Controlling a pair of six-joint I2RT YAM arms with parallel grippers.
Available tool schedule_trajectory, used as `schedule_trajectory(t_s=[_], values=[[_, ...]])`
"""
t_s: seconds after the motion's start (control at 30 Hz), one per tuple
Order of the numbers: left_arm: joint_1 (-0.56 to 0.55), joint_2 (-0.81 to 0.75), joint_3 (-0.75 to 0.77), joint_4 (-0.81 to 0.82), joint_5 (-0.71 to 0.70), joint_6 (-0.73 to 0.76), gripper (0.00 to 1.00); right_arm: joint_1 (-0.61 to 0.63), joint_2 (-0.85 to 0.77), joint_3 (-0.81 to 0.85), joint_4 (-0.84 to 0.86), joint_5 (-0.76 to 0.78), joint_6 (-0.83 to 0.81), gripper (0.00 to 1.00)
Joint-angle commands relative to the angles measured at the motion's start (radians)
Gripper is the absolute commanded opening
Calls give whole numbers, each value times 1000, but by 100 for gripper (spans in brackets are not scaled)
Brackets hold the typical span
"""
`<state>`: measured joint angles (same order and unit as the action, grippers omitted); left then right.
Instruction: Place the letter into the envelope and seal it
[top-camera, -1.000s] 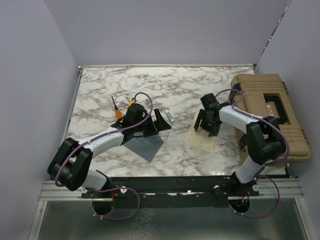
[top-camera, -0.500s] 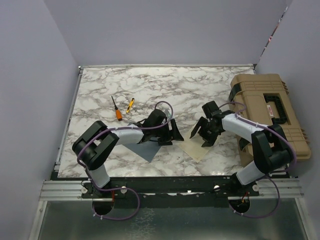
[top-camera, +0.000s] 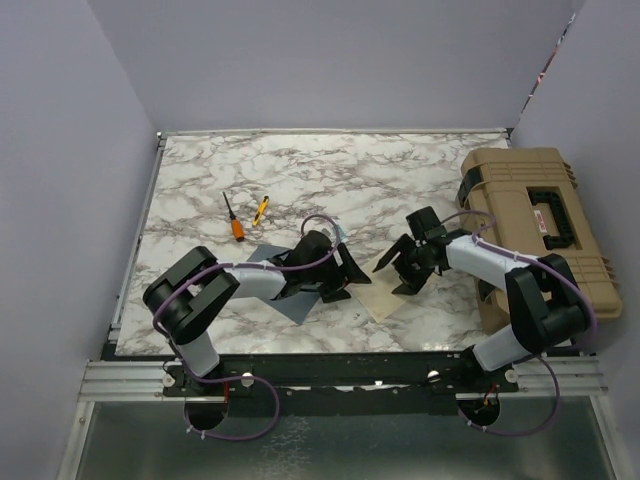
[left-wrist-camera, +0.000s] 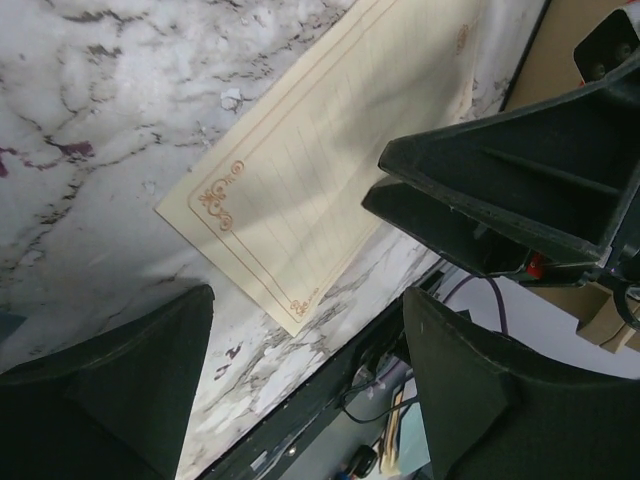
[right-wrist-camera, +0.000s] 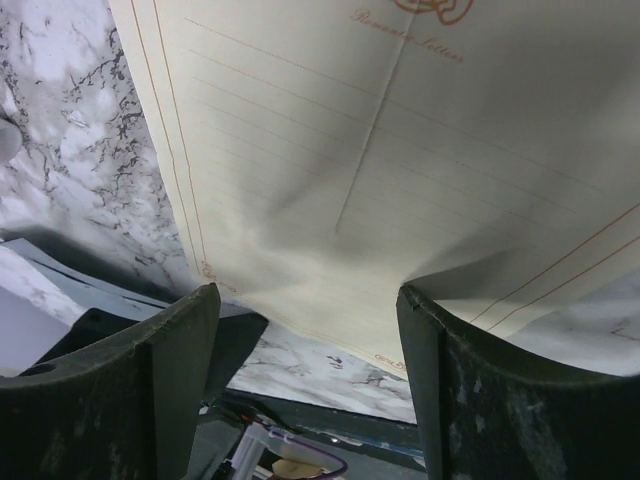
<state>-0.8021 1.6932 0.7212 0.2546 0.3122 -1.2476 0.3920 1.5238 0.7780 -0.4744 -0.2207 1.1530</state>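
The cream letter (top-camera: 384, 297) lies flat on the marble near the front edge, its ornate corner and ruled lines plain in the left wrist view (left-wrist-camera: 320, 170). My right gripper (top-camera: 397, 274) stands open over it, and the fingertips (right-wrist-camera: 430, 310) press on the sheet (right-wrist-camera: 380, 170), which puckers slightly. My left gripper (top-camera: 350, 276) is open and empty, low over the marble just left of the letter's near corner (left-wrist-camera: 305, 380). The grey-blue envelope (top-camera: 298, 305) lies flat under the left arm, partly hidden.
A tan toolbox (top-camera: 540, 225) fills the right side beside the right arm. An orange screwdriver and a yellow utility knife lie at mid left. A small white scrap (top-camera: 357, 318) sits near the front edge. The table's front rail (left-wrist-camera: 330, 400) runs close below the left fingers.
The left arm swung right, off the envelope, to beside the letter, and its jaws narrowed a little. The right gripper slid the letter left and nearer the front edge.
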Motion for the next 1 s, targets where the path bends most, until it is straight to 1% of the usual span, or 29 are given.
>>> schedule_trajectory(t_s=[0.0,0.1,0.3,0.4,0.47,0.57,0.73,0.77,0.83,0.97], values=[[-41,31,-79,-12,-98,-55,79,7,9,-29,59,-61,75,75],[-46,-7,-133,71,-121,-97,79,7,14,-28,79,-108,98,75],[-45,-73,-183,139,-173,-119,81,6,48,-26,149,-188,153,75],[-46,-81,-210,187,-184,-146,82,6,54,-24,161,-193,169,75],[-46,-70,-227,231,-181,-167,82,6,54,-3,138,-184,151,74],[-47,-52,-238,259,-173,-183,81,7,29,101,-10,-80,60,74],[-45,-45,-248,266,-173,-180,81,7,-17,279,-233,202,-98,75],[-47,-41,-246,270,-172,-181,81,7,-14,299,-258,274,-127,75],[-46,-33,-243,271,-170,-182,81,6,2,327,-293,353,-199,75],[-48,-20,-237,274,-166,-186,81,2,88,368,-348,430,-296,76]])
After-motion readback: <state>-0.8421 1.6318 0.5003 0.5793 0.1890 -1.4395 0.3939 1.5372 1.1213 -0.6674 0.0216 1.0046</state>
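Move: The letter lies almost under the open right gripper, its middle about 1 cm ahead, 1 cm right and 2 cm below; from the left gripper, its middle is some 8 cm right, 1 cm ahead and 4 cm lower. Counted from the right gripper, the envelope is about 25 cm left and 1 cm back, and the glue stick some 12 cm ahead and 11 cm left, both on the table. Slide the right gripper about 3 cm left over the letter, fingertips dragging the paper towards the envelope while they lean farther left. Then lift it clear, still open, climbing and reaching forward some 6 cm each and about 5 cm back to the right, fingers swinging forward. Keep the open left gripper by the letter's left end, turning it roughly 10 degrees counter-clockwise. ##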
